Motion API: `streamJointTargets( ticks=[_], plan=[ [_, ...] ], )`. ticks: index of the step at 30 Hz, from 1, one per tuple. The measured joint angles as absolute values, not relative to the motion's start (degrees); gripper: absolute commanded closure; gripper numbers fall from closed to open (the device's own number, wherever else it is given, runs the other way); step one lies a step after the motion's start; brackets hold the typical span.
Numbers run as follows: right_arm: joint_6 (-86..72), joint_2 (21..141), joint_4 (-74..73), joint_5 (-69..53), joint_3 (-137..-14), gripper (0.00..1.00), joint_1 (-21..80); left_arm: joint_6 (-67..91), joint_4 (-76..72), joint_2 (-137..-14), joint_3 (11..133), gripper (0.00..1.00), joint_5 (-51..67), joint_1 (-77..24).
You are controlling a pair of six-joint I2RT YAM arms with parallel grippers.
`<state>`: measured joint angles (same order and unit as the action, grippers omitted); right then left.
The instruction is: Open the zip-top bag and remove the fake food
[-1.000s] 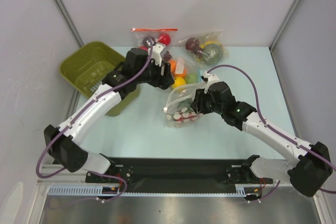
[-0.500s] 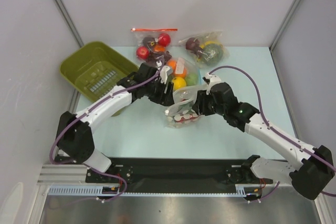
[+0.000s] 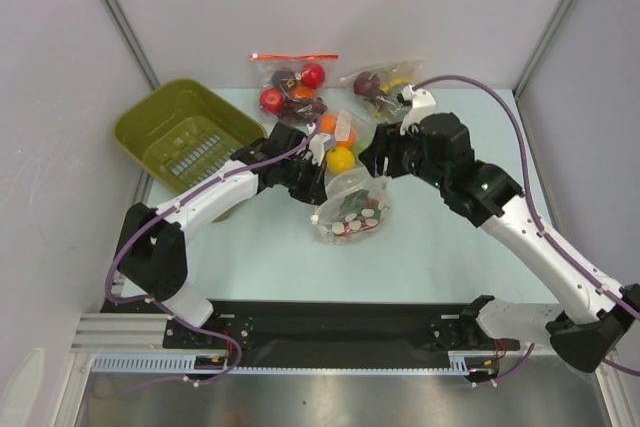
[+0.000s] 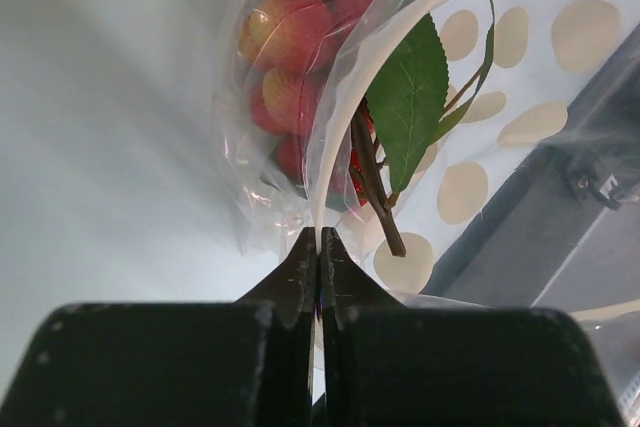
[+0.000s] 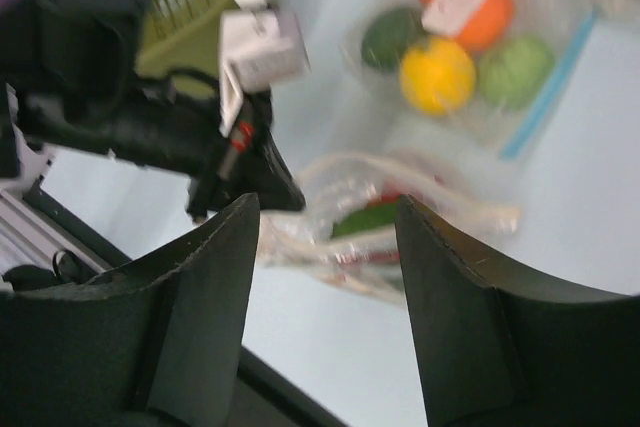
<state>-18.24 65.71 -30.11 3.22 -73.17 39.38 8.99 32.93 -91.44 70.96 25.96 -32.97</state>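
Observation:
The zip-top bag [image 3: 350, 209] lies mid-table, clear plastic with whitish round dots [image 4: 470, 187], its mouth gaping. Inside sits the fake food: red strawberries [image 4: 300, 27] and a green leaf [image 4: 410, 97], also showing red through the plastic [image 3: 347, 225]. My left gripper [image 3: 322, 179] is at the bag's left edge, and the left wrist view shows it [image 4: 320, 237] shut on a thin fold of the plastic. My right gripper [image 3: 372, 165] hangs open above the bag's far side. In the blurred right wrist view nothing lies between its fingers [image 5: 325, 204], and the bag [image 5: 390, 217] is below.
An olive green basket [image 3: 180, 132] stands at the back left. A clear bag with a red zip strip [image 3: 293, 82] and another bag of round fruit [image 3: 390, 87] lie at the back. A bag of orange, yellow and green balls [image 3: 342, 142] lies just behind the zip-top bag.
My left gripper came down from the back to the bag and shut on its edge. My right gripper let go of the bag, opened wider and lifted back and away.

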Motion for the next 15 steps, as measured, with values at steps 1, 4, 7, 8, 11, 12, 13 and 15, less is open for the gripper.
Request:
streamJointTargets(
  ticks=[1, 4, 7, 8, 11, 12, 13, 15],
  plan=[
    [-17.7, 66.9, -29.0, 3.0, -75.1, 0.38, 39.4, 9.0, 32.9, -91.4, 71.0, 1.0, 26.0, -33.0],
    [-16.1, 71.1, -25.8, 1.8, -78.5, 0.38, 39.4, 8.9, 33.0, -91.4, 71.0, 1.0, 26.2, -33.0],
    [-14.9, 76.8, -23.3, -0.4, -78.8, 0.38, 39.4, 8.9, 33.0, -91.4, 71.0, 1.0, 26.1, -33.0],
    [-14.7, 78.9, -22.8, -1.0, -78.7, 0.38, 39.4, 8.9, 33.0, -91.4, 71.0, 1.0, 26.1, -33.0],
    [-14.5, 83.9, -21.7, -2.5, -76.6, 0.39, 39.4, 8.9, 33.1, -91.3, 71.0, 1.0, 25.8, -33.0],
    [-14.5, 84.7, -21.9, -2.9, -75.7, 0.39, 39.4, 9.0, 33.2, -91.3, 71.0, 1.0, 25.6, -33.0],
    [-14.5, 85.3, -22.2, -3.3, -74.3, 0.39, 39.5, 9.0, 33.2, -91.3, 71.0, 1.0, 25.4, -33.0],
    [-14.6, 85.5, -22.7, -3.9, -72.2, 0.39, 39.6, 9.0, 33.4, -91.3, 71.0, 1.0, 25.0, -33.0]
  ],
)
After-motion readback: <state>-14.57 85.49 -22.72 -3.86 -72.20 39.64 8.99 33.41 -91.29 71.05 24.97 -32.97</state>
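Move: The zip-top bag's open mouth lies about 6 cm ahead of the right hand, 5 cm to its left and 17 cm below. The red fruit with the leaf is inside, under the mouth, about 7 cm lower. The left gripper on the rim is some 2 cm ahead and 11 cm left of the right hand; the yellow fruit is about 16 cm ahead and 6 cm left. From the left hand the mouth is about 3 cm ahead and 6 cm right. The bag's rim stays pinched in the left fingers, which hold nearly still. Over the mouth comes the right hand: first swinging forward and left with a small rise, then plunging some 14 cm from that peak towards the opening, easing back slightly at the end. Its fingers stay parted and tip down about 10 degrees; whether they touch the film can't be seen. ##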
